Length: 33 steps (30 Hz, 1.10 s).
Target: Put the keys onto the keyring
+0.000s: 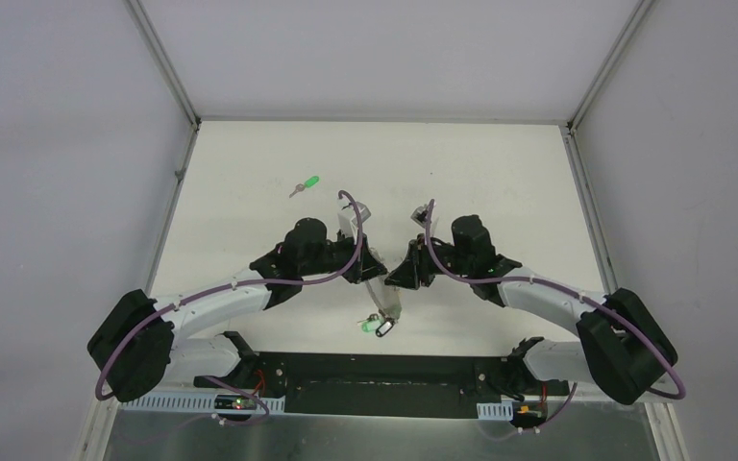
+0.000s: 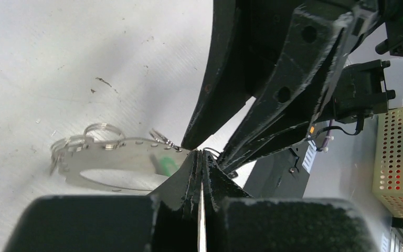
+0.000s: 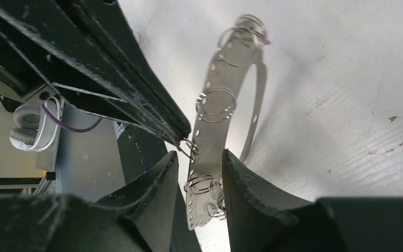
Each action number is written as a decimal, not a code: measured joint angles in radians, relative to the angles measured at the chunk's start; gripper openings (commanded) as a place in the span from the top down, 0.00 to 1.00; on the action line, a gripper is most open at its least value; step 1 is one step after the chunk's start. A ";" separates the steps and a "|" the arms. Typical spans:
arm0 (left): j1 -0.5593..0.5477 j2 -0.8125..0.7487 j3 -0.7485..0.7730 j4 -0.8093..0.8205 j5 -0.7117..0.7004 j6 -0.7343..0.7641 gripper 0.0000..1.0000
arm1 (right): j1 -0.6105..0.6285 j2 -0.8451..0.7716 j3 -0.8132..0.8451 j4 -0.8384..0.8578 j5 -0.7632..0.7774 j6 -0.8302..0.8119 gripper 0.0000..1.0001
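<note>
The keyring (image 1: 391,300) is a flat perforated metal band (image 3: 225,79) bent into a loop, with small split rings on it. It hangs between my two grippers above the near middle of the table. My left gripper (image 1: 373,272) is shut (image 2: 202,153) on one small wire ring at the band's edge. My right gripper (image 3: 200,153) stands open with the band's lower end between its fingers, the left finger (image 3: 160,173) clear of it. Small green and white tags (image 1: 377,327) dangle under the band. One green-headed key (image 1: 306,183) lies alone on the table, on the far side beyond my left gripper.
Grey walls (image 1: 67,144) close in the white table on three sides. A black base plate (image 1: 375,384) runs along the near edge. A cream perforated basket (image 2: 399,157) stands off the table, and white headphones (image 3: 29,126) lie beyond its edge.
</note>
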 measured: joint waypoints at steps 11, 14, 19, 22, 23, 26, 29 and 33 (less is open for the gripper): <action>0.002 0.000 0.000 -0.007 -0.002 0.013 0.87 | 0.004 0.054 0.024 0.029 0.005 -0.002 1.00; 0.001 0.000 0.000 -0.009 -0.001 0.020 0.70 | 0.004 0.054 0.024 0.029 0.010 -0.003 1.00; 0.000 -0.028 0.013 -0.086 -0.013 0.030 0.58 | 0.005 0.053 0.024 0.029 0.021 -0.005 1.00; 0.000 -0.067 0.034 -0.158 -0.040 0.044 0.58 | 0.005 0.051 0.024 0.029 0.023 -0.004 1.00; 0.000 -0.080 0.038 -0.175 -0.050 0.050 0.59 | 0.005 0.051 0.024 0.029 0.024 -0.005 1.00; 0.000 -0.108 0.040 -0.200 -0.056 0.059 0.61 | 0.005 0.051 0.024 0.029 0.026 -0.005 1.00; 0.000 -0.114 0.040 -0.219 -0.055 0.067 0.62 | 0.005 0.051 0.024 0.029 0.027 -0.004 1.00; 0.000 -0.099 0.042 -0.237 -0.052 0.073 0.61 | 0.005 0.051 0.031 0.029 0.026 -0.004 1.00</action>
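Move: The small ring on the gray strip's edge is still pinched in the left fingertips. From the right hand, whose part-open fingers already straddle it, it sits about 1 cm ahead, 1 cm left and level. From the right hand, the green-tagged key hangs roughly 7 cm back, 4 cm left and 8 cm below, and the black clip some 8 cm back, 1 cm left and equally low. The right fingers shut on the small ring the left hand is holding, easing about 1 cm forward and slightly left as they close, then stay put and keep the pinch. Only then do the left fingers open to a bit under half and let go, drawing off to the left by about 2 cm, rising around 1 cm on the way and sinking back. ##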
